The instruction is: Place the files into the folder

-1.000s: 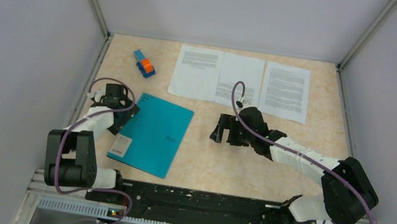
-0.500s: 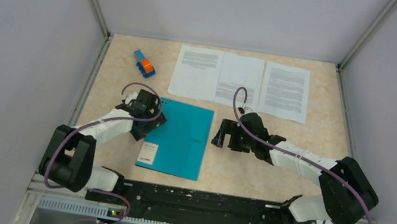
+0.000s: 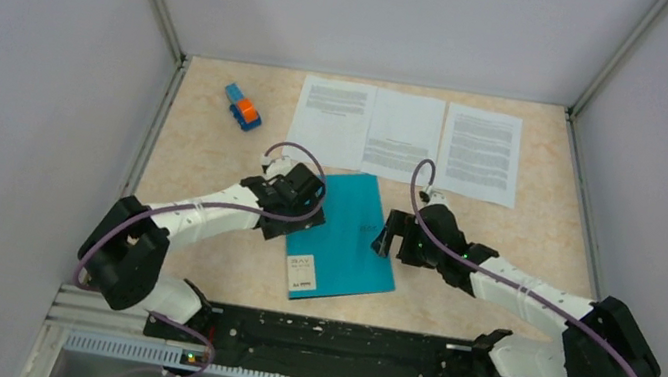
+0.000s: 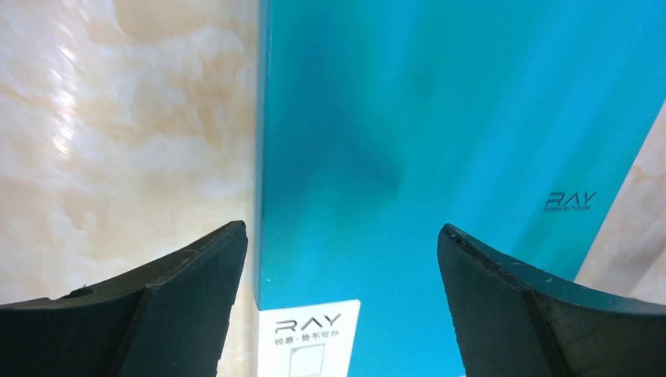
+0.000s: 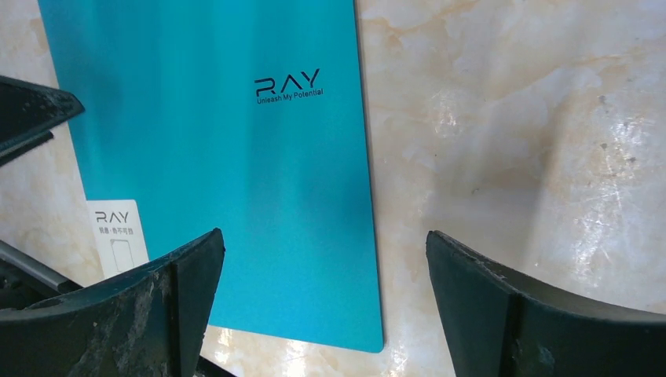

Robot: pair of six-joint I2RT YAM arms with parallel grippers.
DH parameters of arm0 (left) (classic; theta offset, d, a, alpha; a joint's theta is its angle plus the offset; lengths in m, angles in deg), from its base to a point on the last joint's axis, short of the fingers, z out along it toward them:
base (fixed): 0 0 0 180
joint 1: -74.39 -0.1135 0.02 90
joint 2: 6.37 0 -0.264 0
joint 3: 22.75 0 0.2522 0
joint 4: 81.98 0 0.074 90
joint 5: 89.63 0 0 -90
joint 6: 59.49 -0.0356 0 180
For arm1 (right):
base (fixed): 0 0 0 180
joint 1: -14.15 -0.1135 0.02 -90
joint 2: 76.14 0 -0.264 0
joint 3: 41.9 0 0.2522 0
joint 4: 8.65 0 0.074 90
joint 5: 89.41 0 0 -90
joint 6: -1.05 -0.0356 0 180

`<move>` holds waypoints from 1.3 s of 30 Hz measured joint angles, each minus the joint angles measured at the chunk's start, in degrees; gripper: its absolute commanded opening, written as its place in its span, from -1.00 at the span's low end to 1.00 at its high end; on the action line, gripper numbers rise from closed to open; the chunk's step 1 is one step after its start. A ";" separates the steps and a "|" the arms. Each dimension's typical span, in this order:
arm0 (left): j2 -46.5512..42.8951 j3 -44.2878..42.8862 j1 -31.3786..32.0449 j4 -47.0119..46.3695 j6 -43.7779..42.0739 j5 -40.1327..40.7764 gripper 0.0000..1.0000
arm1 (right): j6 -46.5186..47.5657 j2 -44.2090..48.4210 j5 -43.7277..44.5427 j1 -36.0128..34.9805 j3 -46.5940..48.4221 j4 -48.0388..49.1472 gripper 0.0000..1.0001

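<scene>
The teal folder (image 3: pixel 347 241) lies shut and flat near the table's middle, with its white label (image 3: pixel 300 272) at the near corner. My left gripper (image 3: pixel 303 206) hangs open over the folder's left edge (image 4: pixel 440 133), nothing between its fingers. At the opposite long edge of the folder (image 5: pixel 220 157), my right gripper (image 3: pixel 392 236) is also open and holds nothing. Three files, white printed sheets (image 3: pixel 330 122) (image 3: pixel 404 134) (image 3: pixel 480 153), lie side by side at the back, just beyond the folder's far end.
A small blue-and-orange toy block (image 3: pixel 243 106) sits at the back left. Grey walls close in the table on three sides. The black rail (image 3: pixel 336 341) with the arm bases runs along the near edge.
The left gripper has swept right and the folder has gone with it, sliding from the left side toward the middle and turning. The right gripper has shifted slightly right and nearer.
</scene>
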 measured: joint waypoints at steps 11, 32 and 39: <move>-0.87 -4.66 -1.60 2.67 -13.81 4.85 0.47 | -0.48 3.72 -2.84 1.14 -0.33 -2.64 0.92; 19.41 -23.45 -20.96 -4.04 -29.64 -9.70 0.37 | -40.61 18.08 1.42 -20.39 -18.29 13.86 0.89; 22.71 -25.99 -23.71 -4.44 -32.87 -10.95 0.32 | -49.48 2.95 8.26 -28.70 -18.29 30.21 0.89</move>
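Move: From the left hand, the left file's middle is about 36 cm ahead and 3 cm right; the folder's middle is some 4 cm ahead and 9 cm right, and the blue-and-orange toy about 36 cm ahead and 21 cm left. From the right hand, the folder's near edge has its middle roughly 9 cm back and 10 cm left, and its sticker about 5 cm back and 21 cm left. Everything lies some 3 to 4 cm below the hands. Lifting about 3 cm off the folder's left side, the left hand partly narrows its fingers and runs some 17 cm forward and 6 cm left, up to the folder's far-left corner and towards the left file. The right hand, fingers kept wide, swings back about 12 cm then also left 9 cm, arching up and sinking again around the near-right corner to just behind the folder's near edge, its left side rolling up some 35 degrees. ##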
